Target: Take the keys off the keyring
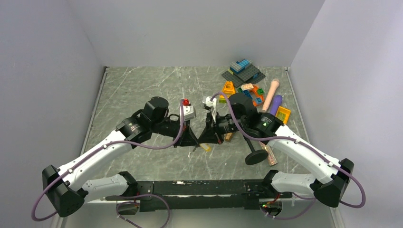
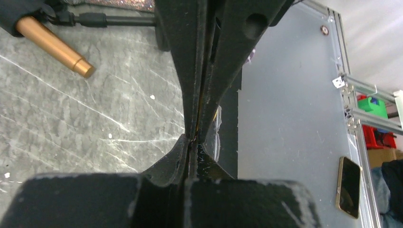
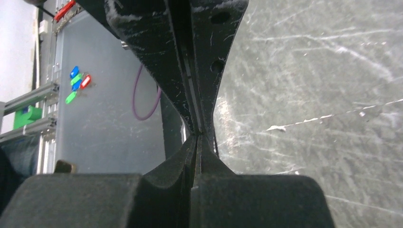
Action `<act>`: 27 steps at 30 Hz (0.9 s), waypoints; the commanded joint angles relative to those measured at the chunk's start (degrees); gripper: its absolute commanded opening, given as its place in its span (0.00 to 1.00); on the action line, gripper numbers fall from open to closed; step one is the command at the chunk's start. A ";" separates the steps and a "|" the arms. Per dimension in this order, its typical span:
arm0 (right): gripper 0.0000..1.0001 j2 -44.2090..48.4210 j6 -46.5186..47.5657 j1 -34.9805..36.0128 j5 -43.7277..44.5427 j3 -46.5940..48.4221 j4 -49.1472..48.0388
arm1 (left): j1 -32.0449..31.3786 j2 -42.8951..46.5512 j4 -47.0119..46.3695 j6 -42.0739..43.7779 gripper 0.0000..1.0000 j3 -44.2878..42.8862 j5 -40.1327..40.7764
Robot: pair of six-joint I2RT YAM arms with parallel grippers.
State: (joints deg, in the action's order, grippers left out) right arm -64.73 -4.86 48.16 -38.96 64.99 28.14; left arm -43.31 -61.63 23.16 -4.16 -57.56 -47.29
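My left gripper (image 1: 194,142) and right gripper (image 1: 202,140) meet tip to tip high over the middle of the grey marble table (image 1: 142,90). Both are shut. In the left wrist view my own fingertips (image 2: 186,142) press together, and a thin gold sliver of a key (image 2: 197,124) shows between the right gripper's fingers above them. From above, a small yellowish key end (image 1: 206,148) pokes out below the joined tips. The right gripper (image 3: 197,137) also shows shut in its own wrist view. The keyring is hidden between the fingers.
A pile of toy bricks (image 1: 244,71), a pink toy microphone (image 1: 271,94) and a purple piece (image 1: 275,102) lie at the back right. A black round stand base (image 1: 256,156) sits by the right arm. A gold toy microphone (image 2: 54,45) lies near the grippers.
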 commanded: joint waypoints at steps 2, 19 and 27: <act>0.00 -1.83 1.89 1.77 -0.82 2.07 -1.08 | -4.18 -0.91 -5.53 3.06 0.00 -4.13 0.39; 0.02 -2.51 6.61 2.10 -0.93 3.35 6.53 | -6.39 -3.88 -4.28 3.47 0.00 -4.79 0.46; 0.98 3.89 1.24 2.01 7.20 0.32 -1.74 | -6.26 -1.57 -4.80 3.46 0.00 -4.16 4.16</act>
State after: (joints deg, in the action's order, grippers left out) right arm -65.36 -0.99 49.67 -36.84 66.63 33.36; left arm -49.47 -64.64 23.68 -1.13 -59.16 -44.88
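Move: The keyring sits right at both closed fingertips, which meet nose to nose, so it is about level with each hand point. Its yellow tag hangs some 3 cm to the left hand's right, 2 cm back and 2 cm lower; from the right hand the tag is about 2 cm right, 2 cm back and 2 cm lower. On the table some 25 cm below, the gold rod lies roughly 13 cm ahead and 16 cm right of the right hand. Both hands, fingertips still together at the keyring, sink about 2 cm and draw back towards the bases a little over 1 cm, easing to the right and rolling only some 5 degrees, then nearly stop. The right fingers then spring almost fully open and let go, straddling the left fingertips as that hand rises and edges forward about 1 cm, while the left keeps its closed pinch on the ring and creeps right and up about 1 cm. ##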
